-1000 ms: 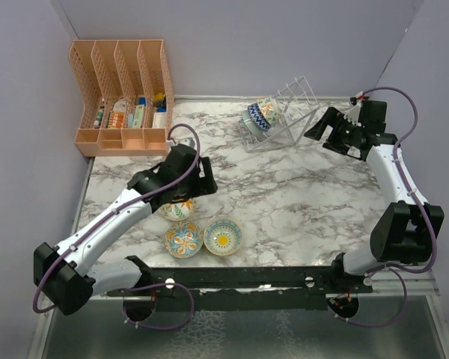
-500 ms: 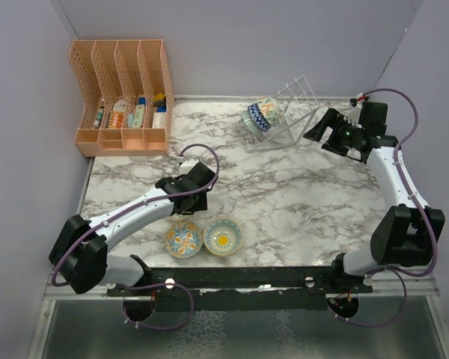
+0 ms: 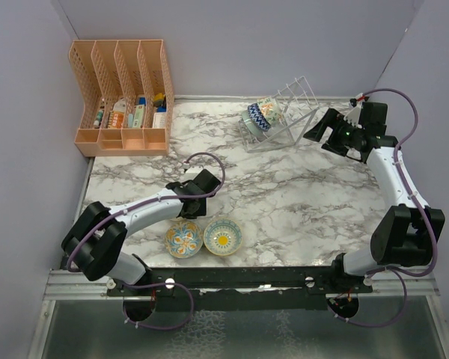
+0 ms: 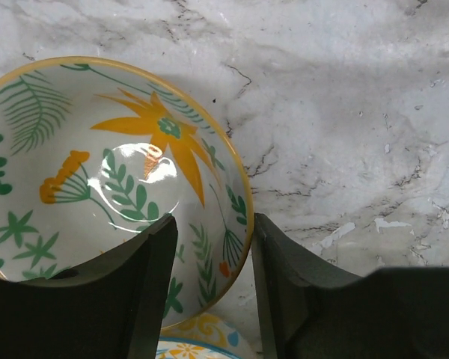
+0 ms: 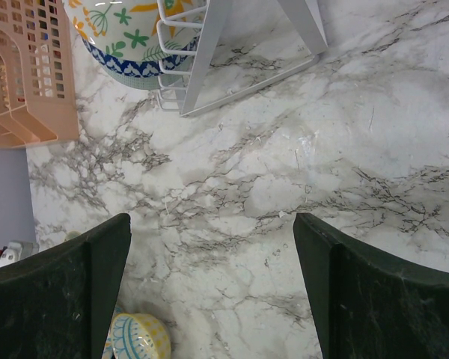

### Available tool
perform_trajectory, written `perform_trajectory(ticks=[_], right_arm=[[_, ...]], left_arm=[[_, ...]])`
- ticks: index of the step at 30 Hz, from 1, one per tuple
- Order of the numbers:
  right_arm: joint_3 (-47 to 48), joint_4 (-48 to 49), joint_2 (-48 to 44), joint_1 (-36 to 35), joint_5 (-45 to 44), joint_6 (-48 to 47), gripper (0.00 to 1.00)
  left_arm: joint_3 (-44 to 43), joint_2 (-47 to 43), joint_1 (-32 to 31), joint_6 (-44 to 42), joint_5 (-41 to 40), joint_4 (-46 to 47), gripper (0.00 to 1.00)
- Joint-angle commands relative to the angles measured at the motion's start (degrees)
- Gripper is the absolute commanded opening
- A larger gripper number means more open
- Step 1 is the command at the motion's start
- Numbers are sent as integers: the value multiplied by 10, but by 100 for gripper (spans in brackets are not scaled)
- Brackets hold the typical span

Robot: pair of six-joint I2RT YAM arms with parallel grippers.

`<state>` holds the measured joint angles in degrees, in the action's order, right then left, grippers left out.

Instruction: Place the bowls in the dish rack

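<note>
A cream floral bowl point(image 4: 97, 164) with an orange flower sits on the marble table. My left gripper point(image 4: 213, 224) is open and straddles its right rim, one finger inside the bowl and the other outside against the rim. In the top view my left gripper point(image 3: 200, 200) covers this bowl. A blue-orange bowl point(image 3: 183, 239) and a yellow bowl point(image 3: 223, 235) lie just in front of it. The clear wire dish rack point(image 3: 288, 112) stands at the back with bowls point(image 3: 260, 115) on edge in it. My right gripper point(image 3: 319, 127) is open and empty, just right of the rack.
An orange slotted organizer point(image 3: 123, 97) with small items stands at the back left. The right wrist view shows the rack point(image 5: 209, 45), the racked bowls point(image 5: 131, 41), the organizer point(image 5: 22, 82) and a yellow bowl point(image 5: 138, 340). Purple walls close in both sides.
My left arm has swung down and to the right, lowering the gripper onto the cream floral bowl, which it now covers in the top view. The right arm has barely moved.
</note>
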<state>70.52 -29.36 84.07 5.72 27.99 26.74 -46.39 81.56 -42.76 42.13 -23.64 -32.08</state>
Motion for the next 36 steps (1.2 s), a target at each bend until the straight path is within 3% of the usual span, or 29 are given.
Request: perform_trajectory(ticks=[1,5,16,23,31,36], right_arm=[[4,15,-5,3,7,-1,89],[1,14,-8,3,-1,0,89],[8,7,-7,3,-3,0,89],[14,2,-8,3,-9,3,89],[21,-4,-12,3,-23,5,89],[26,-7,-14,3,-31,3,89]], left_arm=[[-2,17,-2,-15,-14,32,45],[-7,21,-2,-20,-12,32,41],[-23,11,-2,-32,1,20,0],[-75,1,-2,-74,26,22,0],[-304,13,-1,-96,71,10,0],[-404,31,25,-37,158,91,0]])
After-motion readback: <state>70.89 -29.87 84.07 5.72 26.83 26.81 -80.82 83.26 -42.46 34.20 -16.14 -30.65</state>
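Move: The left hand's open fingers already straddle the right rim of the leaf bowl, whose middle is about 5 cm to the left, 1 cm ahead and 2 cm below. The orange-blue bowl lies some 10 cm back and 3 cm left, the sun bowl 9 cm back and 9 cm right, the dish rack roughly 27 cm ahead and 26 cm right. From the right hand, the leaf bowl is about 14 cm back, 46 cm left, 17 cm below. Left fingers pinch the leaf bowl's right rim, then lift it about 22 cm, right and forward, towards the rack. ##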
